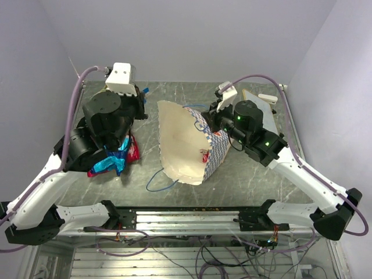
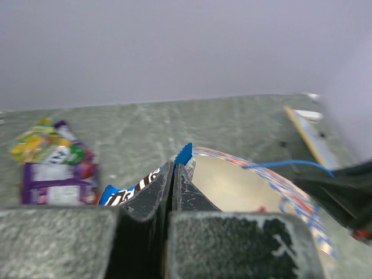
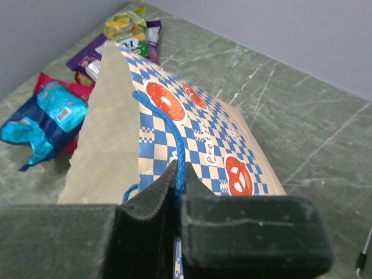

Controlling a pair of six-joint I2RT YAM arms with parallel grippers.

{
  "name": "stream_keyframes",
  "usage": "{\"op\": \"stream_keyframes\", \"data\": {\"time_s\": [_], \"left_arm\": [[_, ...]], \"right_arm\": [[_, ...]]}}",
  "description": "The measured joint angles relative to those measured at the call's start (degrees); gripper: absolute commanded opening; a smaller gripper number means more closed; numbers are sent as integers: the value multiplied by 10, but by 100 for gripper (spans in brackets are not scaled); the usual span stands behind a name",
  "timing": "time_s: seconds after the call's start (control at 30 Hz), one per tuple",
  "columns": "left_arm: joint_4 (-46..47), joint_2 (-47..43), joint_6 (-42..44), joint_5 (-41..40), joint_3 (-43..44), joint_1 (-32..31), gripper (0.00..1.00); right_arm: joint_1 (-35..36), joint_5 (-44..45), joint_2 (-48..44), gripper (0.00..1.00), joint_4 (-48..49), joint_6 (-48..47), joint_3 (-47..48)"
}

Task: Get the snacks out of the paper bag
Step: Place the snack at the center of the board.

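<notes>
The paper bag (image 1: 177, 139) lies in the middle of the table with its mouth open and its cream inside showing; the right wrist view shows its blue-and-white checkered side (image 3: 203, 133). My right gripper (image 3: 177, 170) is shut on the bag's blue string handle (image 3: 165, 125) at the bag's right rim (image 1: 210, 118). My left gripper (image 2: 173, 168) is shut on a blue snack packet (image 2: 125, 195), just left of the bag's far corner (image 1: 142, 95). A red snack (image 1: 205, 156) lies inside the bag. Loose snacks (image 1: 113, 157) are piled left of the bag: blue (image 3: 46, 116), red-pink (image 3: 43, 81), purple (image 2: 55, 189), yellow-green (image 2: 38, 142).
A flat white board with a tan edge (image 1: 258, 100) lies at the back right behind my right arm. The bag's other string handle (image 1: 160, 181) trails onto the table toward the near edge. Walls close off the back and both sides.
</notes>
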Motion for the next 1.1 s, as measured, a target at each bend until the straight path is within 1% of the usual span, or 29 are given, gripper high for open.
{"op": "stream_keyframes", "data": {"time_s": [0.1, 0.17, 0.23, 0.33, 0.43, 0.57, 0.63, 0.77, 0.87, 1.0, 1.1], "left_arm": [[13, 19, 36, -63, -3, 11, 7], [21, 42, 50, -97, -4, 35, 7], [33, 63, 54, -115, -13, 62, 7], [55, 81, 55, -124, -57, 120, 7], [77, 96, 60, -116, -95, 193, 7], [120, 129, 85, -97, -118, 276, 7], [143, 145, 96, -76, -132, 311, 7], [198, 193, 128, 3, -165, 393, 7], [227, 253, 173, 18, -166, 421, 7], [278, 364, 283, 15, -138, 425, 7], [294, 421, 346, 20, -125, 428, 7]], "right_arm": [[0, -4, 14, 0, 2, -25, 0], [-1, -15, 26, 0, 8, -42, 0], [-2, -28, 38, 0, 10, -58, 0], [-2, -51, 63, 0, 11, -93, 0], [-2, -58, 75, 0, 11, -122, 0], [-3, -66, 72, 0, 19, -150, 0], [-3, -69, 70, 0, 24, -168, 0], [-8, -68, 63, 0, 30, -212, -1], [-21, -66, 59, 0, 32, -235, 0], [-61, -82, 53, 0, 35, -229, -1], [-82, -93, 41, 0, 38, -223, -5]]}}
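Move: The snack in the left gripper goes towards the purple pack in the far-left pile: about 24 cm ahead of the left hand, 24 cm to its left and 45 cm below. The Fox pack lies some 12 cm beyond the purple one and 3 cm farther left; the blue pack is about 5 cm ahead of the left hand and 19 cm left. The paper bag's middle is roughly level with the right hand, 3 cm to its left, 20 cm down; the purple pack is 21 cm ahead of that hand, 41 cm left. Swing the left gripper, still pinching the blue-wrapped snack, forward and left away from the bag, sinking ever faster (about 28 cm down in all) until it is above the far part of the pile. Roll its left side well up, nose tipping down and turning counter-clockwise. With the right gripper keep hold of the bag's handle: dip about 4 cm, then ease forward and right while rolling its left side down. ##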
